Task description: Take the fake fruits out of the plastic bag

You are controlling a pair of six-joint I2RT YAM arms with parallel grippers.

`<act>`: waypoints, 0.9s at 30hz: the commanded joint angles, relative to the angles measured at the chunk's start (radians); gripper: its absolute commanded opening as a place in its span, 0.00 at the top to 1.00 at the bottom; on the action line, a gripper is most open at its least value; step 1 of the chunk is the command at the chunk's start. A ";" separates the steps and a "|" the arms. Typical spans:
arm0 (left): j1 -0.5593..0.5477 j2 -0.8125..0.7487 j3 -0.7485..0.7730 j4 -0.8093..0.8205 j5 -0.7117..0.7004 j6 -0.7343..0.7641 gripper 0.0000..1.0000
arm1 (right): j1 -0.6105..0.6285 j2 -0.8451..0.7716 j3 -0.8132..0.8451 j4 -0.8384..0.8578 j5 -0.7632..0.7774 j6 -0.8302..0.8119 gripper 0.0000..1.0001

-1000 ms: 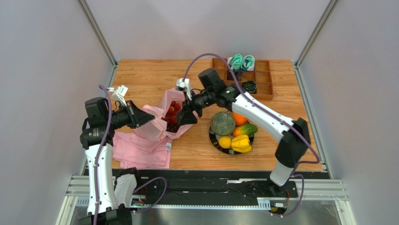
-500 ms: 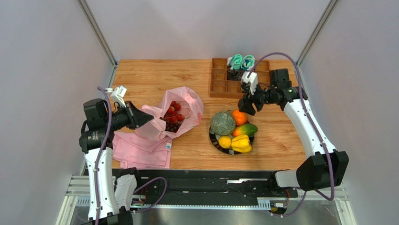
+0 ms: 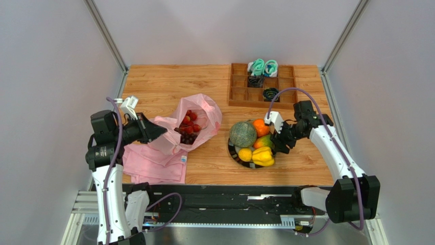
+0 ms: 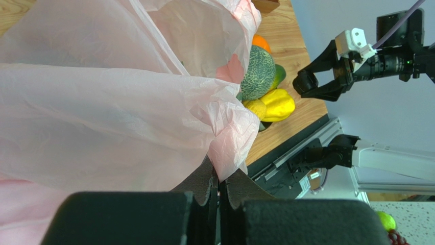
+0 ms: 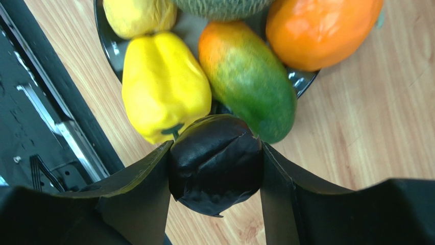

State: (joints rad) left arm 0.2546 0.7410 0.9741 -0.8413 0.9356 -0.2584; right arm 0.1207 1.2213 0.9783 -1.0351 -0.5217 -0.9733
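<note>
The pink plastic bag [image 3: 204,109] lies open on the table, with small red berries [image 3: 190,118] and dark grapes [image 3: 188,137] inside. My left gripper [image 3: 162,130] is shut on the bag's crinkled edge [image 4: 232,148], holding it up. My right gripper [image 3: 279,145] hangs at the right rim of the black plate [image 3: 233,153], shut on a smooth, nearly black fruit [image 5: 217,161]. On the plate lie the netted melon [image 3: 242,133], orange [image 3: 261,127], a green-orange fruit [image 5: 247,76], lemon [image 3: 245,154] and yellow lobed piece [image 5: 163,84].
A folded pink cloth [image 3: 153,166] lies at the front left, partly under the bag. A wooden compartment tray [image 3: 237,94] with teal and black items stands at the back right. Bare wood shows to the plate's right [image 5: 367,132].
My right arm left the bag's mouth, swung out to the right and came back down to the plate's right edge with the dark fruit. The left gripper and bag stayed put.
</note>
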 commanded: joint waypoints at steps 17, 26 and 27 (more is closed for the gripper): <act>-0.005 0.006 -0.002 -0.019 -0.007 0.042 1.00 | -0.010 0.107 -0.095 0.052 -0.052 0.039 0.61; -0.005 0.006 -0.017 -0.016 -0.011 0.044 1.00 | -0.007 0.144 -0.105 0.090 -0.067 0.085 0.58; -0.005 0.006 -0.018 -0.016 -0.012 0.042 1.00 | -0.004 0.149 -0.107 0.092 -0.067 0.087 0.57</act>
State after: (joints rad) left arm 0.2546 0.7498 0.9646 -0.8555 0.9276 -0.2359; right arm 0.1043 1.3640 0.8822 -0.9905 -0.5488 -0.9253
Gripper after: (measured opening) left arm 0.007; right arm 0.588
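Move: The right hand already holds the dark fruit; the plate's middle lies about 10 cm to its left, 2 cm back and 9 cm below. Around its way down, the yellow pepper is some 7 cm left and 4 back, the mango 6 left and 2 ahead, and the orange fruit 6 left and 8 ahead, all roughly 6 cm lower. From the left hand, still gripping the bag, the plate lies about 34 cm right, 9 back and 22 below. Right hand, keeping the dark fruit gripped, sinks about 5 cm and eases back 2 beside the yellow pepper. ##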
